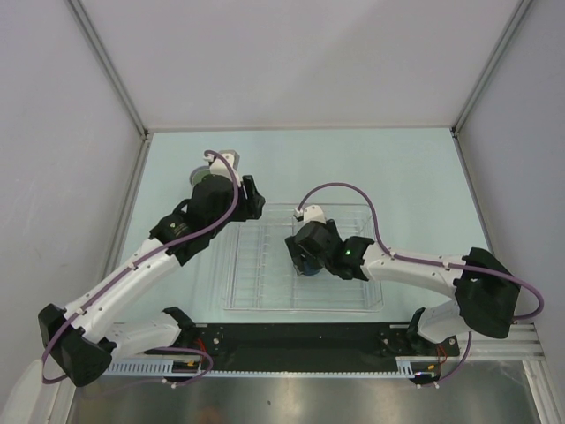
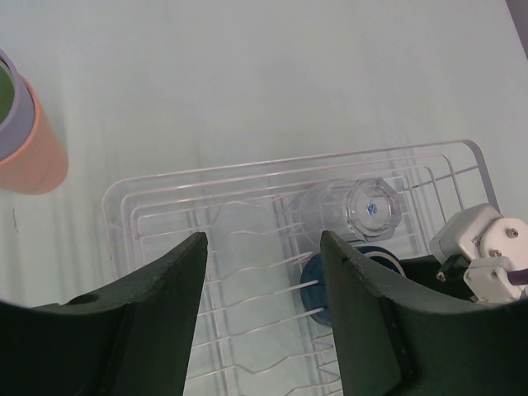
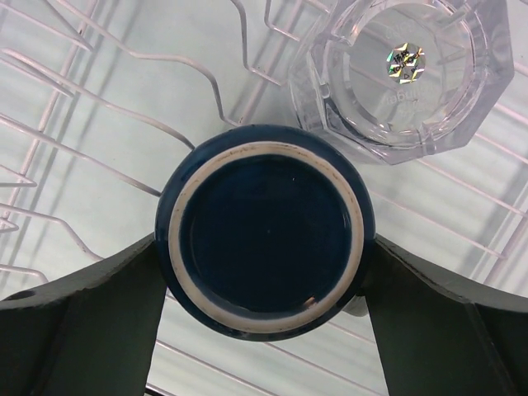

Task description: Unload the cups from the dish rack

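A dark blue mug (image 3: 268, 231) stands upside down in the clear dish rack (image 1: 265, 296), its pale foot ring facing up. My right gripper (image 3: 264, 256) is shut on it, one finger pressed against each side. A small clear cup (image 3: 404, 70) stands upside down right beside the mug, farther back in the rack. My left gripper (image 2: 264, 247) hangs open and holds nothing, over the rack's (image 2: 165, 206) far left part. Through it I see the mug (image 2: 318, 289) and the clear cup (image 2: 371, 206). A salmon-pink cup (image 2: 29, 148) with lavender and green cups nested inside stands on the table left of the rack.
From above, my right gripper (image 1: 307, 256) is over the rack's middle and my left gripper (image 1: 253, 201) at its far left corner. White walls close in the pale green table (image 1: 397, 177) on three sides. Rack wires (image 3: 82, 124) lie around the mug.
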Action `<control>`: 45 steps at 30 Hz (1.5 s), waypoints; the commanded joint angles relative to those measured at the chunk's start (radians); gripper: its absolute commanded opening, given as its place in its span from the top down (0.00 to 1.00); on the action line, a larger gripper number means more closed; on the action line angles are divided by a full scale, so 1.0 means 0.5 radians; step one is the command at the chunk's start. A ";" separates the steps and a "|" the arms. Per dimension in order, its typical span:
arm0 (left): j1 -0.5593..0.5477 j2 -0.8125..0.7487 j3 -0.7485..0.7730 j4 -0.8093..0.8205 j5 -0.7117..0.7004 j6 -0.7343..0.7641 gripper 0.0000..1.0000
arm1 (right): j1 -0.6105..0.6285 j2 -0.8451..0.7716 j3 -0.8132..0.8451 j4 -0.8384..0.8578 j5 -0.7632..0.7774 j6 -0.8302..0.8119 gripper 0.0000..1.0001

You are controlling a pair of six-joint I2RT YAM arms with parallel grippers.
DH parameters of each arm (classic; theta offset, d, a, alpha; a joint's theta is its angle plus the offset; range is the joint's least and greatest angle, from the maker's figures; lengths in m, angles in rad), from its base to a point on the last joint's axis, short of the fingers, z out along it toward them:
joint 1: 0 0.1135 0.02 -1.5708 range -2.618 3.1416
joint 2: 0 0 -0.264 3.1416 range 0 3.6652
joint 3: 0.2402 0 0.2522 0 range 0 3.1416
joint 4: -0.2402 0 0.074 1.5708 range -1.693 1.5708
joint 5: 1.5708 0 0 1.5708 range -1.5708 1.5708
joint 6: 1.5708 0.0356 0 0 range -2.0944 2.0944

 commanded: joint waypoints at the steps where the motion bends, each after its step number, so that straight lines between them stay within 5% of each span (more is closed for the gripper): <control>1: -0.040 0.008 -0.033 0.090 -0.013 -0.054 0.37 | -0.038 0.169 -0.105 0.011 -0.223 0.060 0.46; 2: -0.041 0.008 -0.039 0.090 -0.016 -0.058 0.38 | -0.038 0.169 -0.108 0.011 -0.223 0.063 0.71; 4: -0.047 0.005 -0.042 0.090 -0.022 -0.058 0.38 | -0.038 0.151 -0.105 0.001 -0.202 0.078 0.99; 24: -0.099 0.039 -0.042 0.203 -0.001 -0.122 0.39 | -0.050 -0.714 0.380 -0.487 0.108 0.127 1.00; 33: -0.102 -0.206 -0.407 0.837 0.404 -0.303 0.40 | -0.704 -1.306 -0.059 0.362 -0.839 0.369 1.00; 45: -0.099 -0.305 -0.865 2.020 0.855 -0.610 0.38 | -1.284 -1.261 -0.525 1.789 -1.733 1.189 1.00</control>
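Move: The right fingers already hold the upside-down blue mug in the rack, its middle about at the hand point. The open left gripper, which it is brought towards, is some 7 cm ahead, 12 cm left and 16 cm above. The clear cup stands about 9 cm ahead and 1 cm right; the stacked cups are 19 cm ahead and 25 cm left. From the left hand, the mug is about 7 cm back, 12 cm right and 16 cm down. Keeping its grip on the blue mug's sides, the right hand eases a few centimetres back and right, then lifts it some 20 cm out of the rack, edging forward while the wrist rolls until its fingers point left, almost level, at the left gripper. Late on, the left hand draws about 7 cm right and 4 cm back, rising slightly and swinging its still-open fingers some 30 degrees round to face the mug. ##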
